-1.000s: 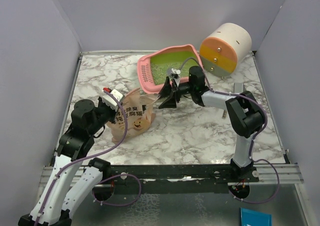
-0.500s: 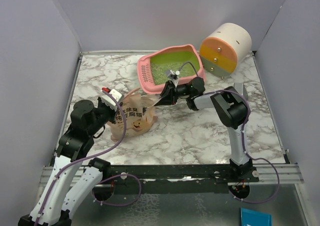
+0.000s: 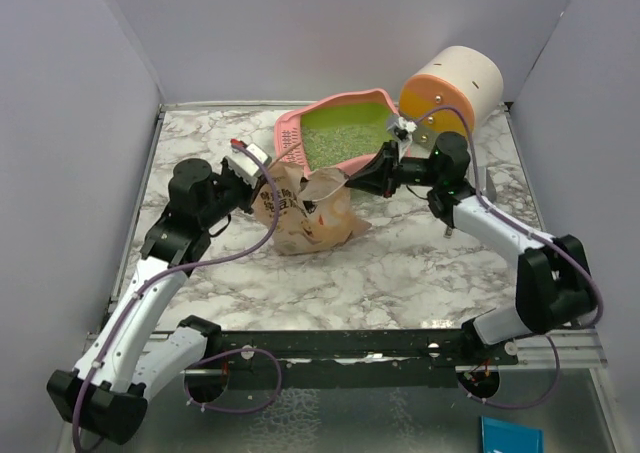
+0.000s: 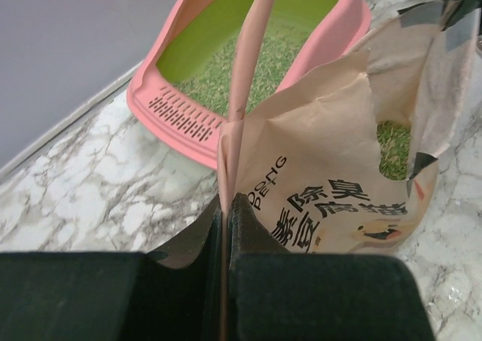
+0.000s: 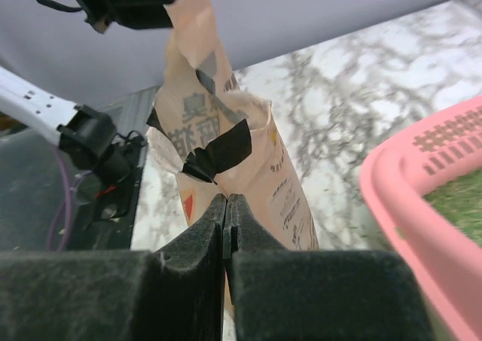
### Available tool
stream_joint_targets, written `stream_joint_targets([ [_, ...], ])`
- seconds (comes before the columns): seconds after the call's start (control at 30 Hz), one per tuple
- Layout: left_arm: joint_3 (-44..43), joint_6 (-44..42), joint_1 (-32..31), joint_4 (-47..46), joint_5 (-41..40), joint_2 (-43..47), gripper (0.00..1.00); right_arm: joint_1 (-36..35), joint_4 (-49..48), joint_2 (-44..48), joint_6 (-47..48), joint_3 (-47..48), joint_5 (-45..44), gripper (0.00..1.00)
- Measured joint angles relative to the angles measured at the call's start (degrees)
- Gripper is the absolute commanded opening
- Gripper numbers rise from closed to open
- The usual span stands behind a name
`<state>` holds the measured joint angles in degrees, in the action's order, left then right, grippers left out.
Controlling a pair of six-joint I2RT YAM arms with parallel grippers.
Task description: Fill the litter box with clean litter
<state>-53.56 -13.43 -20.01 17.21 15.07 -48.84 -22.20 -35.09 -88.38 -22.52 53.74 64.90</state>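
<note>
The pink litter box (image 3: 300,131) stands at the back, its green inside partly covered with pale clean litter (image 3: 345,138). The tan printed pouch (image 3: 305,213) hangs stretched just in front of it, held between both arms. My left gripper (image 3: 258,171) is shut on the pouch's left top edge (image 4: 239,92), seen edge-on in the left wrist view. My right gripper (image 3: 345,181) is shut on its right top edge. The pouch mouth gapes and shows litter inside (image 4: 392,149). In the right wrist view the pouch (image 5: 226,153) rises beyond my shut right gripper (image 5: 227,199), and the box rim (image 5: 422,198) is at right.
A round white, orange and yellow drawer cabinet (image 3: 450,91) sits at the back right, close behind my right arm. Grey walls close in the marble table (image 3: 400,263) on the left, back and right.
The right gripper closed on the pouch's edge and its arm swung right. The left arm reached forward. The pouch rose and moved right, toward the litter box.
</note>
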Motion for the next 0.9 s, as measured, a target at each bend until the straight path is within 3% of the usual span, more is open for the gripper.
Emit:
stream_joint_targets([
  [0.1, -0.3, 0.0, 0.0, -4.9, 2.8, -3.9, 0.00, 0.8, 4.7, 6.0, 3.3, -1.7, -3.1, 0.01],
  [0.23, 1.7, 0.5, -0.2, -9.6, 6.9, -6.0, 0.00, 1.6, 5.1, 7.3, 3.5, -9.2, -5.3, 0.01],
  [0.33, 6.5, 1.2, -0.3, -14.1, 9.4, -4.7, 0.24, 1.7, 6.9, 7.3, 2.8, -14.3, -6.6, 0.01],
  [0.43, 10.8, 1.7, 0.1, -18.7, 10.3, -1.2, 0.66, 1.6, 8.6, 7.4, 1.8, -16.3, -8.2, 0.01],
  [0.53, 15.0, 2.8, 0.7, -22.1, 10.4, 4.2, 0.81, 1.6, 9.4, 7.8, 1.4, -16.3, -9.8, 0.01],
  [0.63, 18.7, 4.7, 1.3, -24.6, 9.9, 9.5, 0.87, 1.6, 10.1, 8.5, 1.3, -16.3, -11.0, 0.01],
  [0.9, 23.1, 7.0, 3.5, -27.3, 8.2, 14.7, 0.87, 1.6, 14.7, 8.9, 2.7, -14.2, -11.5, 0.01],
])
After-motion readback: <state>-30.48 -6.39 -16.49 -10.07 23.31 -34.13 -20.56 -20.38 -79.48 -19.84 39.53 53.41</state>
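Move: Both hands already pinch the mouth of the litter bag, one at either side. The bag's middle lies about 10 cm to the left hand's right, 2 cm back and some 16 cm below it; from the right hand it is about 8 cm to the left, 2 cm back and 13 cm down. The litter box stands beyond, its middle roughly 22 cm ahead of the right hand and 1 cm to its left, about 20 cm below. Down, quickly, about 8 cm, and some 4 cm right with a little back, the right hand lowers the bag's right rim, twisting roughly 20 degrees and keeping its shut pinch before holding there. The left hand first goes right and slightly forward and down, then opens wide, lets go of the left corner and backs off about 5 cm back and left, fingers tipping up. ##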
